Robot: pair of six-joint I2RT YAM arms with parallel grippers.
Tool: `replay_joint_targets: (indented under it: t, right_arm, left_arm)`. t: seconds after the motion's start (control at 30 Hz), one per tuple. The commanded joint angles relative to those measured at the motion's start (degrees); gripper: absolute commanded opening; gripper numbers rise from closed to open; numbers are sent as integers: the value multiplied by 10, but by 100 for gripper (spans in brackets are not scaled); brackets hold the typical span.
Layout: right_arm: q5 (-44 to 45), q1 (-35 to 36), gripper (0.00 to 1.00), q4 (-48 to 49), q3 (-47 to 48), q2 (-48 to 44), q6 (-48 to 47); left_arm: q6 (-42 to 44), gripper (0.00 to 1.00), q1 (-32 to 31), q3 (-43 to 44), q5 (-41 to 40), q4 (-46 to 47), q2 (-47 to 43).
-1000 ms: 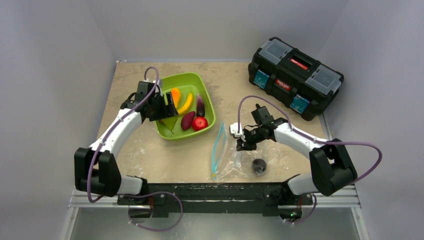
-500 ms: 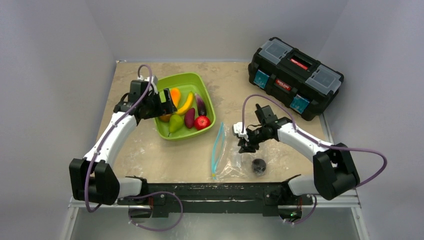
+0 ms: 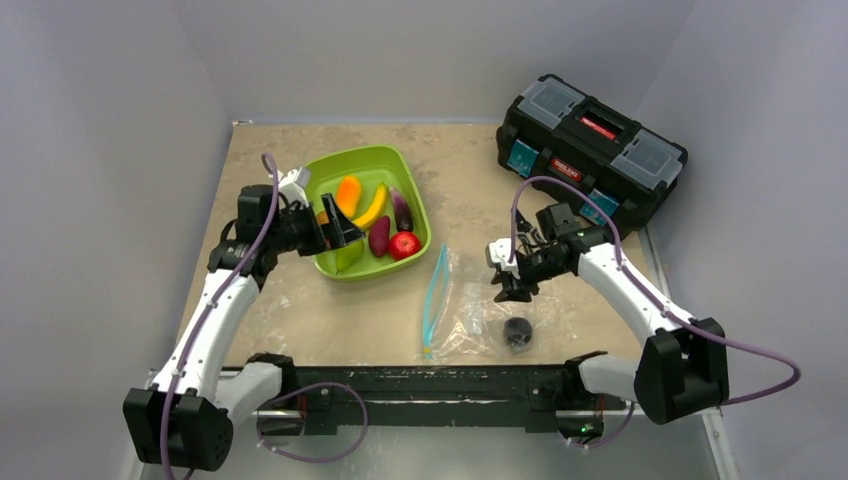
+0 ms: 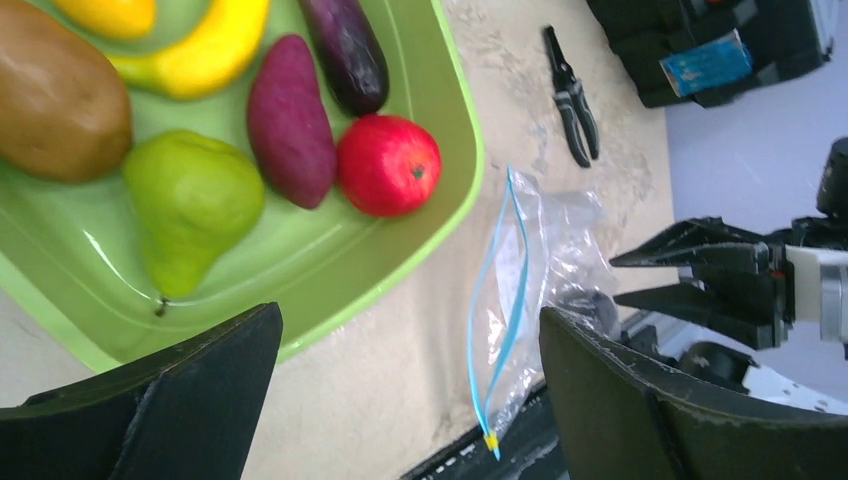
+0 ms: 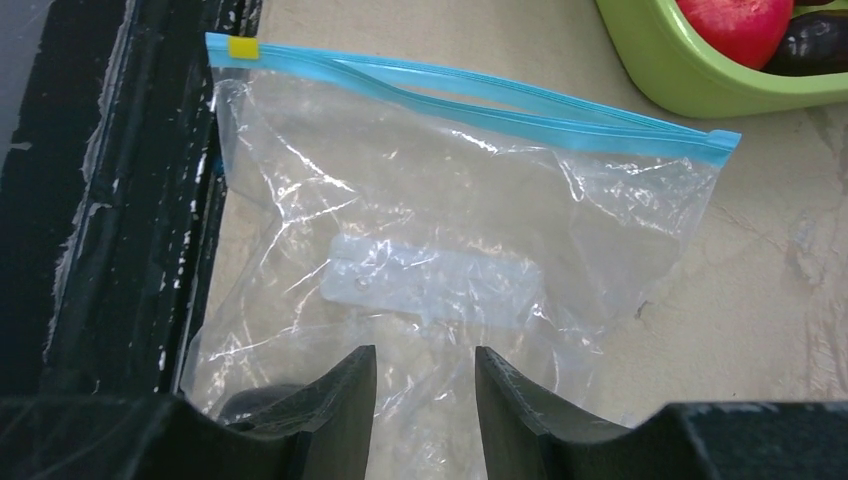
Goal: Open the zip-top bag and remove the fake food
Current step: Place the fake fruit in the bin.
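The zip-top bag (image 3: 462,305) lies flat near the table's front edge, its teal zipper strip (image 3: 436,288) parted toward the tray. A dark plum (image 3: 517,332) sits inside the bag's near right corner. The rest of the fake food lies in the green tray (image 3: 372,152): banana (image 4: 205,55), red apple (image 4: 388,165), eggplant (image 4: 345,50), pear (image 4: 190,205), kiwi (image 4: 55,105). My left gripper (image 3: 335,228) hangs open over the tray's left edge, empty. My right gripper (image 5: 425,360) hovers open just above the bag's (image 5: 430,230) closed end, holding nothing.
A black toolbox (image 3: 590,155) stands at the back right. Black-handled pliers (image 4: 572,95) lie on the table between the tray and the toolbox. The black mounting rail (image 3: 430,385) runs along the near edge, right beside the bag.
The left gripper opened, left the pear in the tray and rose. The right gripper opened off the bag and shifted right.
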Motion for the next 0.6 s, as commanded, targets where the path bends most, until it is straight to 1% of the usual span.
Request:
replay_joint_targets:
  t: [0.0,0.17,0.27,0.37,0.43,0.57]
  right_arm:
    - [-23,-10,40,-106,26,-26,-66]
    - [-19,-31,40,-136,12,-49,-75]
    - [-20,-48,40,-166,16,-59,-93]
    - [1,-60,39,-196,20,-72,-104]
    - [22,-65,39,-207,18,-79,-108]
    - [54,-68,39,-224,12,-91,-112]
  left_arm:
    - [-25,100,3,-32,71,20,-53]
    - [-61,100,0,-66,119,45,-82]
    - [-65,100,-16,-74,132,52,-88]
    - [-62,100,-59,-67,122,48,-87]
    - [-62,100,-106,-65,103,49,-83]
    - [-86,99,-174,-79,82,89,-62]
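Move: The last fruit, a dark ball still in the bag, lies about 8 cm back and 5 cm right of my right hand, some 6 cm lower. From my left hand it is roughly 17 cm back, 33 cm right and 15 cm down. The bag's blue zip mouth is about 10 cm back and 17 cm right of my left hand. The red fruit in the bin is 11 cm to its right, about level with it; the pear sits almost straight below. I carry my empty left hand away from the pear and towards the bag, about 8 cm back, then increasingly rightward for some 7 cm, staying nearly level, fingers wide open, turning nearly 20 degrees clockwise. Meanwhile I draw my empty right hand back and right, about 4 cm each way, towards the dark fruit, rising only slightly, with its fingers still partly open. ##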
